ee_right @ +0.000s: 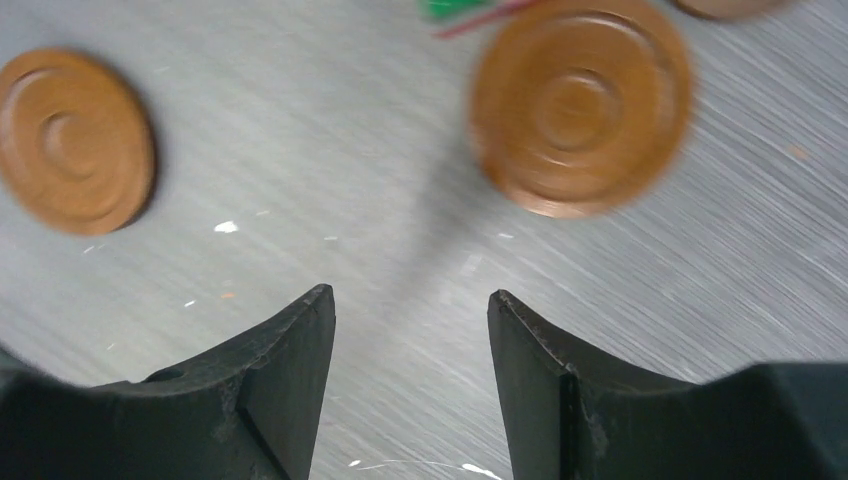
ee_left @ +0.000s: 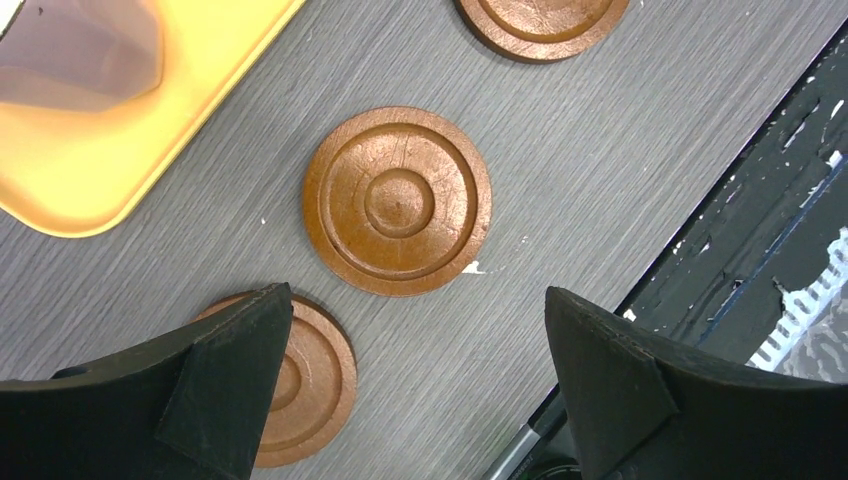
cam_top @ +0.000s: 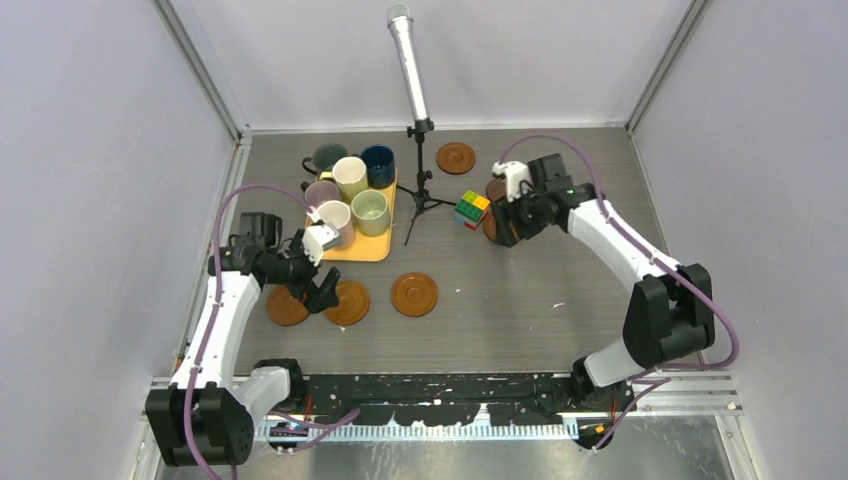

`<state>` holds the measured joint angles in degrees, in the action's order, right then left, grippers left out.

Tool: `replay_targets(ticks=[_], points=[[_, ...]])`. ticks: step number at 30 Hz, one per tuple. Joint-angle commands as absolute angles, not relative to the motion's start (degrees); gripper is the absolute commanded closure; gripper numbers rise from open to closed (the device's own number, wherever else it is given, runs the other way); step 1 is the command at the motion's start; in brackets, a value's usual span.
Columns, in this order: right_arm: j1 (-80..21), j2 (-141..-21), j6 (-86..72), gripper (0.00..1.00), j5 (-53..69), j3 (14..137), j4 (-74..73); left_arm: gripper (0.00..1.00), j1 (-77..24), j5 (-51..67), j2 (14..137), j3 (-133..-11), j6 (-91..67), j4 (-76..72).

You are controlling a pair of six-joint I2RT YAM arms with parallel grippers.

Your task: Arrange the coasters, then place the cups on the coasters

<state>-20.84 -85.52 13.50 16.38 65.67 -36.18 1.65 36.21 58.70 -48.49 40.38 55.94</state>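
Three brown coasters lie in a row near the front left: one, a second and a third. Another coaster sits at the back, and one peeks out beside my right gripper. My left gripper hovers open over the front row; its wrist view has a coaster ahead of it and another partly under the left finger. The right gripper is open and empty, with two blurred coasters ahead. Several cups, among them pink, pale green and navy, stand on the tray.
The orange-yellow tray holding the cups sits at the back left, its corner in the left wrist view. A microphone on a black tripod stands mid-back. A multicoloured cube lies just left of the right gripper.
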Motion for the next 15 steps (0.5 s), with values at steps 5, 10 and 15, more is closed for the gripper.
replay_targets(ticks=[5,10,15], points=[[-9.9,-97.4,10.8,0.39,12.5,76.0,-37.4,0.00,2.0,38.8,57.8,-50.8,38.7,57.0],[-9.8,-105.2,8.8,0.40,10.7,81.9,-36.8,0.00,2.0,38.6,57.2,-50.9,38.5,57.1],[-9.8,-110.3,8.3,0.41,9.8,85.3,-35.9,0.00,2.0,37.9,56.8,-50.6,38.9,57.0]])
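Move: The right hand, empty and some 11 cm above the table, goes for the coaster beside the cube: it lies about 11 cm ahead and 3 cm to the right. The cube stands some 7 cm to the left of that coaster and 3 cm farther out, and a darker coaster lies 8 cm straight beyond it. The coaster already brought over lies roughly 16 cm left of the hand and 4 cm back. From the left hand the aimed-at coaster is about 36 cm right and 18 cm ahead. The right hand swings quickly forward and to the right, away from the coaster it brought over, then stops going right and carries on forward and down towards the coaster beside the cube, some 9 cm forward, 7 cm right and 6 cm down in all. The wrist turns clockwise by about 15 degrees and tips a little, the fingers stay a bit over half open, and the fingertips come close to the coaster's near right side, still above it without touching. ##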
